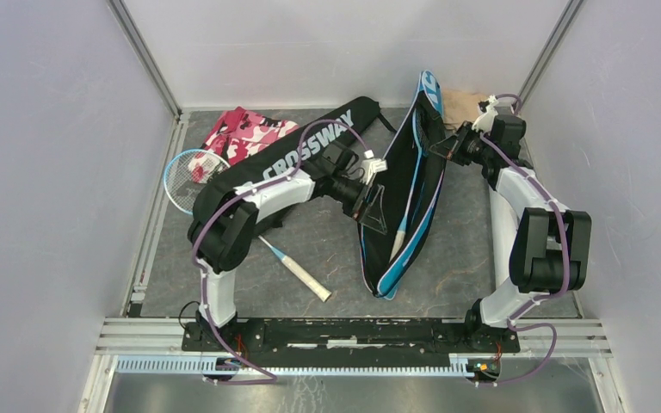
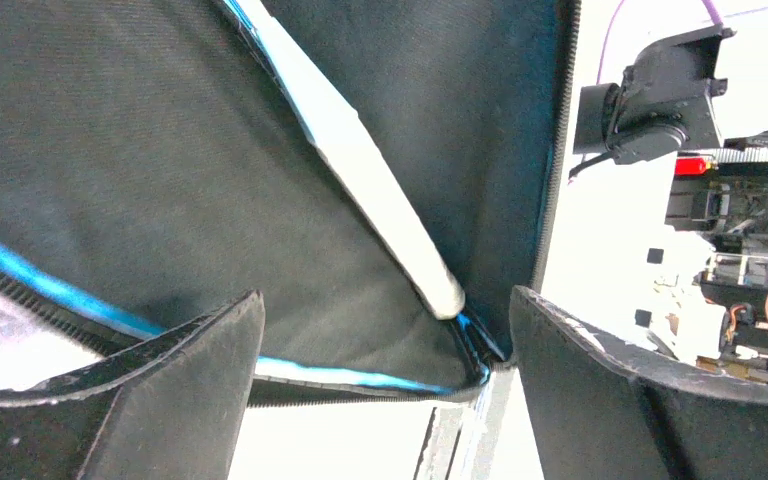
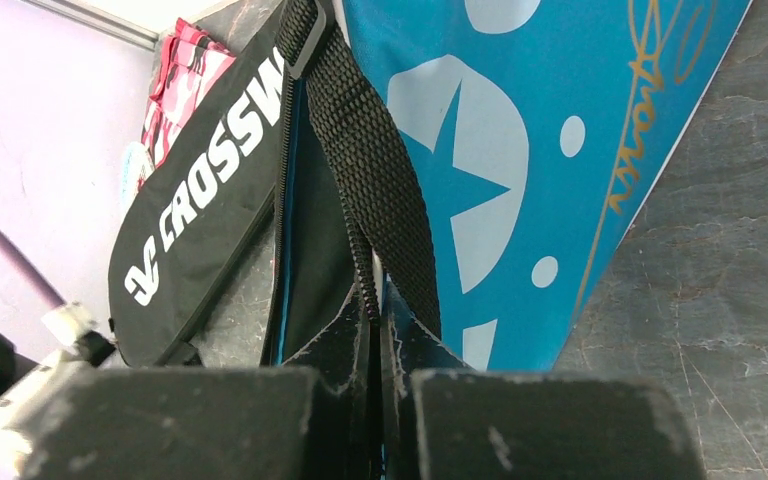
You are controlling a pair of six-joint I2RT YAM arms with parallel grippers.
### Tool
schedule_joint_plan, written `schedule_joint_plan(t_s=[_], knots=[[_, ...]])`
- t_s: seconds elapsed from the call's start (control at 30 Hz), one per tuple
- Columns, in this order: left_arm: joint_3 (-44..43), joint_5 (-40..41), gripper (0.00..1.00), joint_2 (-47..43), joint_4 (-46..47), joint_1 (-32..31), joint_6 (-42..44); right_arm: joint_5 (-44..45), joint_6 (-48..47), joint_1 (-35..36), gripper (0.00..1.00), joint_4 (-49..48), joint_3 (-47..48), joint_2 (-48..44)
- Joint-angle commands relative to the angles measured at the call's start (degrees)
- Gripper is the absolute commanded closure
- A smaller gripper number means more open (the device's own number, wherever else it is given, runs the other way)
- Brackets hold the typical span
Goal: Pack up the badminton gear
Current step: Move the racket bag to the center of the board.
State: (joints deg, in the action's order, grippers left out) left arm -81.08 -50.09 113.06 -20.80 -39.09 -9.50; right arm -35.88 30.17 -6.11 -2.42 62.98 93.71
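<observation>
The blue racket cover [image 1: 423, 185] stands open on the mat, its black lining [image 2: 140, 150] facing my left arm. A racket's white handle [image 2: 380, 190] lies inside it, ending near the cover's narrow corner. My left gripper [image 1: 377, 219] is open at the cover's mouth, with nothing between its fingers [image 2: 190, 390]. My right gripper [image 3: 375, 320] is shut on the blue cover's black strap [image 3: 375, 160], holding that side up. A second racket with a blue head [image 1: 191, 172] lies on the mat at the left. The black CROSSWAY cover [image 1: 310, 142] lies behind my left arm.
A pink-and-white camouflage cloth [image 1: 245, 133] lies at the back left and a beige cloth [image 1: 460, 101] at the back right. The second racket's white handle [image 1: 303, 277] points toward the near middle of the mat. Walls enclose the mat on three sides.
</observation>
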Motion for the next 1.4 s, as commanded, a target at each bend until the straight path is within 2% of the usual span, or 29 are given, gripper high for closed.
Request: schedule_joint_plan(t_s=[0.0,0.07,0.33,0.5,0.67,0.97,1.1,1.23,1.37], knots=[[-1.87,-3.21,0.03,-5.18,-5.79,3.40,8.07,0.63,-2.28,0.05,1.00,-0.60,0.74,-1.94],[-2.54,-0.89,0.04,-6.61,-8.42,5.16,9.12,0.46,-2.61,0.11,1.00,-0.40,0.77,-2.28],[-1.09,17.89,0.06,-16.98,-23.14,17.45,19.57,-0.37,-2.62,0.07,1.00,-0.87,-0.35,-4.13],[7.15,31.39,0.05,-26.42,-24.59,24.94,23.56,-1.50,-1.87,0.12,1.00,-2.37,-1.92,-3.89],[12.11,36.24,0.04,-33.27,-28.38,33.16,29.39,-1.92,-1.87,0.10,1.00,-3.27,-3.01,-4.10],[22.01,29.13,0.04,-40.11,-28.63,31.47,41.90,-3.10,-1.54,0.05,1.00,-4.50,-4.42,-3.69],[24.93,31.39,0.06,-40.17,-27.77,26.70,46.31,-3.67,-1.68,0.08,1.00,-4.66,-5.11,-3.96],[25.31,35.57,0.08,-38.52,-27.23,24.09,45.09,-3.77,-1.96,0.04,1.00,-4.53,-5.24,-4.15],[26.66,45.09,0.08,-39.27,-26.64,24.06,43.70,-4.15,-2.02,0.04,1.00,-4.52,-5.10,-3.86]])
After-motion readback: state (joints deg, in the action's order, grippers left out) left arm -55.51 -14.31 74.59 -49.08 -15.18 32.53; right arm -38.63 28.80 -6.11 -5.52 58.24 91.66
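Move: From my open left hand, the loose racket's handle lies about 21 cm left and 14 cm back, 9 cm down. The racket bag's middle is some 7 cm right and 8 cm ahead; the handle inside the bag is 4 cm right and 4 cm back. The Crossway bag's middle is about 26 cm left and 14 cm ahead. My right hand holds the racket bag's strap, the bag's middle roughly 8 cm left, 9 cm back and 12 cm below. I swing my left hand some 30 cm left, away from the racket bag, arcing forward and up first, then back and down towards the loose racket and the Crossway bag's near end. The wrist turns about 50 degrees until the wide-open fingers point nearly straight down. My right hand keeps its pinch on the strap, easing back barely 2 cm. ##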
